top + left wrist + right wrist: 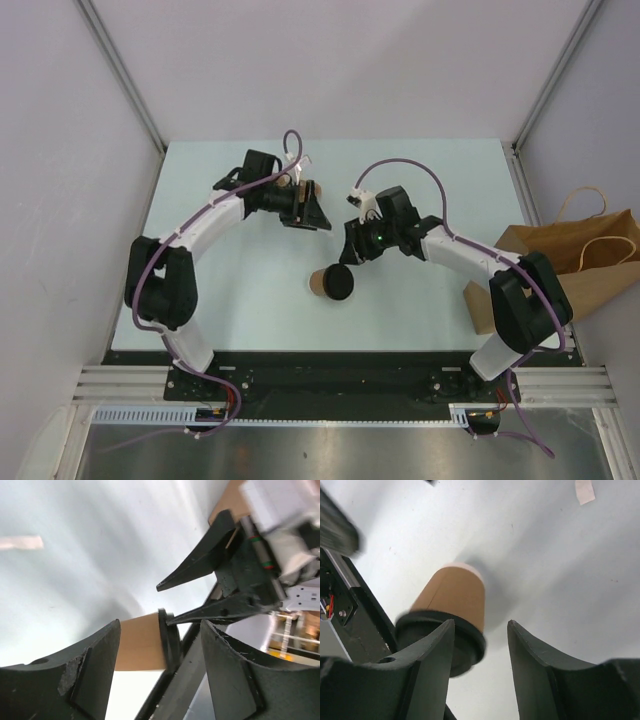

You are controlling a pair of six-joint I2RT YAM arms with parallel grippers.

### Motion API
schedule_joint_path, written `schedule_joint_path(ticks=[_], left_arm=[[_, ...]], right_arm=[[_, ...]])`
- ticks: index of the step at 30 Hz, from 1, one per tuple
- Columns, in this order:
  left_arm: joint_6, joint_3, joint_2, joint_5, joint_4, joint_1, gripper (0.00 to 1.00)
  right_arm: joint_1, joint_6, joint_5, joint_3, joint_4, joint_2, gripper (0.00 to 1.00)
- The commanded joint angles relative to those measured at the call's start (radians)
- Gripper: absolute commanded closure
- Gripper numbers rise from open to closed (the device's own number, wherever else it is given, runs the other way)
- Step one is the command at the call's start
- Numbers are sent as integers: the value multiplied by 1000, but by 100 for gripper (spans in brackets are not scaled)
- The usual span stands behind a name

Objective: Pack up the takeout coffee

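Observation:
The takeout coffee (pixel 330 283), a tan paper cup with a black lid, stands tilted on the pale table, between the two grippers. My left gripper (pixel 311 208) is open and empty, hovering beyond the cup. In the left wrist view the cup (pixel 140 642) shows between that gripper's spread fingers (pixel 95 670). My right gripper (pixel 350 260) is open and empty, just right of the cup. In the right wrist view the cup (pixel 452 595) and its lid (pixel 465 640) lie ahead, partly behind the left finger (pixel 427 665).
A large brown paper bag (pixel 580 252) with handles lies at the table's right edge. Its tan corner shows in the left wrist view (pixel 231 500). A small strip of tape (pixel 584 491) is stuck on the table. Grey walls enclose the table.

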Motion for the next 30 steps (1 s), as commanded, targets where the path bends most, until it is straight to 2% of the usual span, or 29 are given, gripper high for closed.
schedule_joint_path(ticks=[1,6,12,14,18,19,21,22,25,30], left_arm=[[124,78,-87,-88,-90,2,29],[129,47,-110,-95,-97,25,30],[342,-2,-150,-158,-179,-6,27],[390,-23,-173,-201,-180,-52,3],[361,-74,-211,-261,-134,-158,0],[335,-97,-216,-263,-121,-209,0],[305,-126,-237,-276,-53,-260,0],[252,-157,-245,-276,-29,-311,0],[223,-192,-249,-360,54,-432,0],[210,-215,-190,-451,120,-590,0]], right_arm=[[-20,-22,-5,26,-13,-22,48],[-28,-7,-20,28,26,-8,48],[-63,8,-52,28,1,-25,46],[-100,19,-62,31,-2,-54,41],[-137,-19,-33,57,-110,-126,34],[-144,-18,-10,60,-127,-145,29],[-170,-22,9,63,-179,-197,25],[-177,-25,36,63,-193,-214,21],[-213,-31,76,64,-233,-266,15],[-267,-47,104,69,-278,-332,11]])
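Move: The lidded coffee cup lies tipped on its side, about 8 cm back from the left hand, 2 cm to its right and 12 cm below. From the right hand it is some 4 cm back, 4 cm to the left and 7 cm below. From the left hand, the straw's middle is about 4 cm ahead and 4 cm left, and the cup tray some 9 cm ahead and 6 cm left, both roughly 14 cm lower. After the tipped cup the left hand first lifts and eases left 2-3 cm, then sweeps about 14 cm back and 10 cm right, sinking about 5 cm, opening fully and turning clockwise some 25 degrees. Out of its way the right hand creeps right, then clears off about 10 cm right and 8 cm up, opening, its finger coming away from the lid. ##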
